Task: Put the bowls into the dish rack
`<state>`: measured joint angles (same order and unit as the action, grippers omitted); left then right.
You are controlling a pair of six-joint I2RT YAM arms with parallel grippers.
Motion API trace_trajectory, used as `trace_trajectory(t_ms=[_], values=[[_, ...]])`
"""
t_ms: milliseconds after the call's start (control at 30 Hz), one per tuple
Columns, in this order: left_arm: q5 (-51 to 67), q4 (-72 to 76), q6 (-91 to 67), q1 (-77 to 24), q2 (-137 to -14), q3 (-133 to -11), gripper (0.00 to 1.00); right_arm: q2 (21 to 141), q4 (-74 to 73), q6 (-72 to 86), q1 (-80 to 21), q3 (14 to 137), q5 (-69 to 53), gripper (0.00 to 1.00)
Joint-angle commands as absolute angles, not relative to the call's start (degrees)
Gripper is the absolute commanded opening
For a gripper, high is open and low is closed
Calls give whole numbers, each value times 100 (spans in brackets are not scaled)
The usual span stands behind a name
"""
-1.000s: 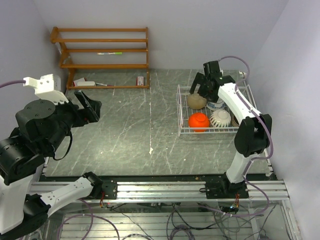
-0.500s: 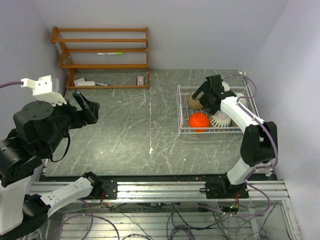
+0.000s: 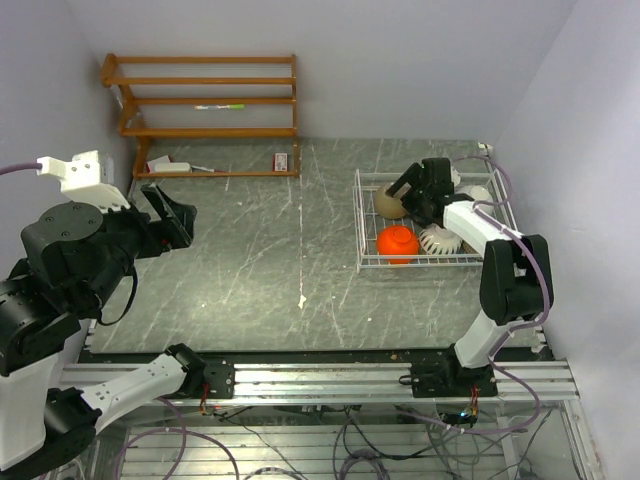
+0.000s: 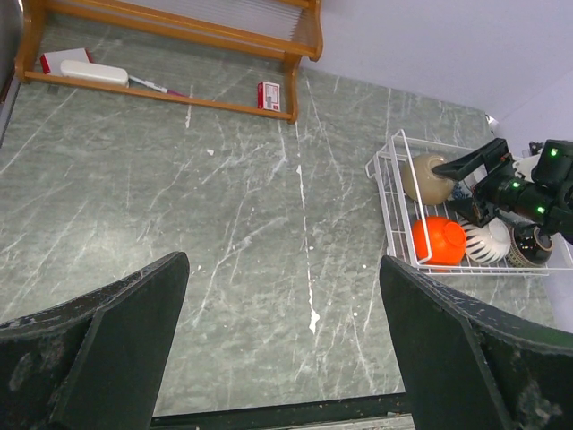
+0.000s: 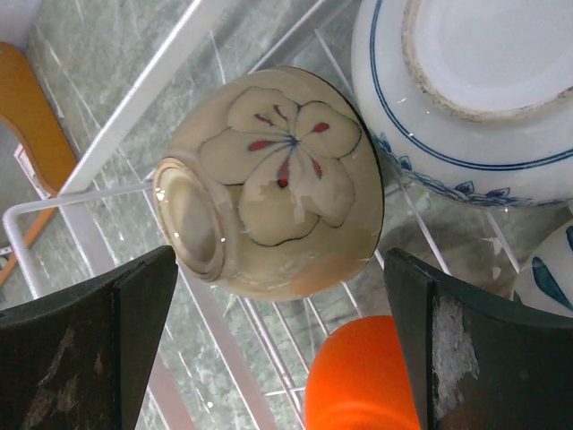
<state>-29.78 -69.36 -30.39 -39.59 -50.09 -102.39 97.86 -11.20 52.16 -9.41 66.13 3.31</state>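
The white wire dish rack (image 3: 358,225) sits at the right of the table. Inside lie a tan bowl (image 3: 390,203), an orange-red bowl (image 3: 397,242) and a ribbed white bowl (image 3: 441,238). The left wrist view adds a dark bowl (image 4: 530,246) at the rack's right end. My right gripper (image 3: 405,195) hangs open just over the tan flower-painted bowl (image 5: 277,179), holding nothing, with a blue-and-white bowl (image 5: 474,98) and the orange-red bowl (image 5: 358,376) beside it. My left gripper (image 3: 170,215) is open and empty, high above the table's left side.
A brown wooden shelf unit (image 3: 205,110) stands against the back wall at the left, with a white object (image 3: 170,166) and a small red-and-white box (image 3: 282,161) on its lowest shelf. A metal rail (image 3: 320,380) runs along the near edge.
My right gripper has come from the rack's back edge down and forward over the tan bowl, staying open. The left arm shifted slightly left.
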Motion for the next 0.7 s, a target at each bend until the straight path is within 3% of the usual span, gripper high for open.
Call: trace_trajectory(t_ms=[0,433,500,667], values=[[-3076,-7013,-2988,-3995,-5071,-10362,99,9921,-741,5114,-897,6446,184,100],[-3059,-7017,-2988,-3994,-5185,-10385,99,10104,270,4994,-800,5887,68,95],[-3052,-7038,-2988,-3994,-5223,-10410,99,10125,480,5015,-800,5790,35,91],[-3068,-7058,-2988,-3998,-5262,-10453,99,10085,824,5019,-796,5617,-56,70]])
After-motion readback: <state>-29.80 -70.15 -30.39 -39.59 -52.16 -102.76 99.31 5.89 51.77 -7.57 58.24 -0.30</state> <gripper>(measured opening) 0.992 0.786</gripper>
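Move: The beige flowered bowl leans in the rack's far left corner, its middle roughly 3 cm ahead of the right hand, 1 cm to its left and 3 cm below, already between the open fingers. The orange bowl sits about 8 cm back and 1 cm to the hand's right, the blue-and-white bowl some 2 cm ahead and 10 cm right. From the idle left hand the beige bowl is about 30 cm ahead, 48 cm right and 36 cm below. The right fingertips close in on the beige bowl from both sides, one at its foot and the other at its rim side, narrowing by about a fifth from wide open and seeming to touch it by the end. To get there the hand sinks about 1.5 cm, then eases forward another 1.5 cm around the bowl while the fingers tip up some 5 to 10 degrees. ##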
